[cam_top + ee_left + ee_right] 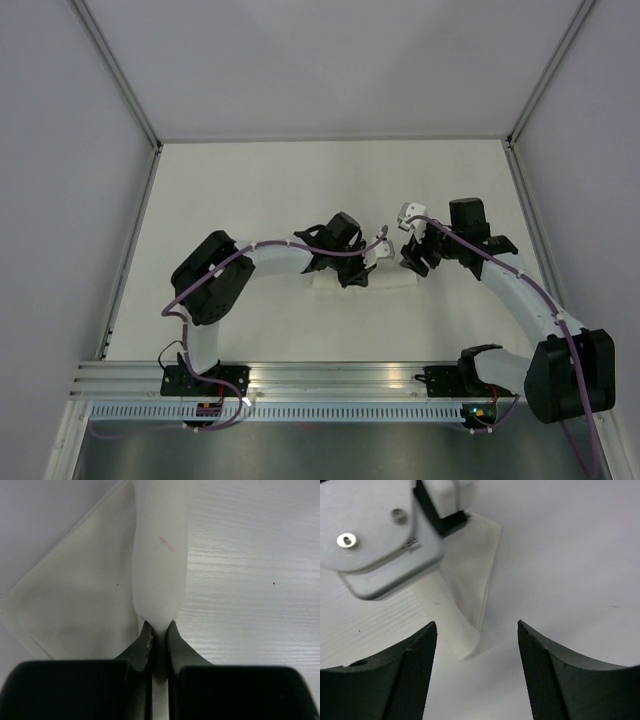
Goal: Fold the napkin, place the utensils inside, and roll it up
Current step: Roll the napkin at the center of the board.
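The napkin (pixel 160 555) is a white cloth partly rolled into a slim tube, with a flat flap (pixel 75 595) spreading to one side. My left gripper (pixel 157 626) is shut on the tube's middle. From above, the napkin (pixel 395 282) lies as a short white strip between the two grippers, with the left gripper (pixel 350 272) over it. My right gripper (pixel 477 625) stands open just off the roll's (pixel 447 620) free end, nothing between its fingers (pixel 415 670). The utensils are hidden from every view.
The left gripper's grey and white wrist housing (pixel 380 540) fills the upper left of the right wrist view, close to the right fingers. The white table (pixel 250 190) is bounded by metal frame posts (pixel 135 110) and a rail (pixel 330 375) at the near edge.
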Controlling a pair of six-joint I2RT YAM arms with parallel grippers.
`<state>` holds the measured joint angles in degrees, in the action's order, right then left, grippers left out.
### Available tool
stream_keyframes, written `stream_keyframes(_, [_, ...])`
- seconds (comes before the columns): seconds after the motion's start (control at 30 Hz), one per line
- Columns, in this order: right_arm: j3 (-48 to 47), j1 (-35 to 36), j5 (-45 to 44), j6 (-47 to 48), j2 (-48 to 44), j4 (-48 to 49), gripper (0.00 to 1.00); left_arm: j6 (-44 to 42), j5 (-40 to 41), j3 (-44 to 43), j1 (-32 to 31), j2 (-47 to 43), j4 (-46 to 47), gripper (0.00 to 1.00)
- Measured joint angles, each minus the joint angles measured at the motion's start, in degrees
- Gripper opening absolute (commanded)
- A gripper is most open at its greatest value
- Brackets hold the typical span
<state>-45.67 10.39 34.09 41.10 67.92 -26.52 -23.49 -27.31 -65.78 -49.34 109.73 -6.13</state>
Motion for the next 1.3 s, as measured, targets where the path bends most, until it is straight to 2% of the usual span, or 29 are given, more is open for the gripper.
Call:
stream_keyframes(0.2, [4.5, 1.2, 2.5, 3.2, -3.6, -0.4, 0.70, 1.9, -4.9, -6.6, 1.4, 4.2, -6.5, 0.02])
stream_keyframes(0.4, [10.9, 6.9, 1.3, 4.9, -8.5, 2.1, 0.70, 3.5, -9.6, -14.9, 2.8, 9.5, -14.9, 0.02])
stream_keyframes(0.7, [17.4, 18.0, -8.0, 5.6, -0.9, 13.9, 0.67, 5.9, -15.7, -22.6, 4.9, 15.1, -23.1, 0.02])
stream_keyframes(0.97, [19.0, 22.6, -15.1, 5.6, 2.6, 23.2, 0.66, 7.9, -19.8, -26.5, 6.0, 18.4, -27.3, 0.02])
stream_keyframes(1.07, [19.0, 23.6, -16.5, 5.6, 3.8, 25.0, 0.63, 8.7, -21.3, -27.5, 6.0, 19.4, -28.6, 0.02])
stream_keyframes(1.2, [19.0, 24.7, -17.6, 5.6, 4.7, 26.1, 0.54, 9.5, -23.1, -28.2, 6.1, 20.4, -29.8, 0.03])
stream_keyframes(1.27, [19.0, 25.0, -17.7, 5.6, 4.9, 26.3, 0.47, 9.9, -24.1, -28.3, 6.2, 20.8, -30.2, 0.06])
stream_keyframes(1.3, [19.0, 25.1, -17.9, 5.5, 4.9, 26.3, 0.42, 10.2, -24.5, -28.4, 6.3, 21.0, -30.3, 0.12])
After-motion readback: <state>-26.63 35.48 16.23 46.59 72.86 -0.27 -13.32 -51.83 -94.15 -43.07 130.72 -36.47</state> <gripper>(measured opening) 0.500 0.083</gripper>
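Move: The rolled edge of the napkin runs left to right, already pinched near its middle by the left hand. The unrolled flap's middle lies some 4 cm ahead of that hand, 2 cm right and 2 cm below. From the open right hand, the part of the roll it goes for is about 3 cm back, 8 cm left and 10 cm down. The roll's right end is roughly 2 cm back and 1 cm left of it, the flap 1 cm ahead and 9 cm left, both equally low. The roll is turned forward towards the flap by the left hand, which keeps its pinch and twists about 40 degrees, easing a centimetre or so right, then back. The right hand sweeps back, then down and left, some 10 cm lower, and finally a little forward to straddle the roll just right of the left fingers, tilting and starting to close. ##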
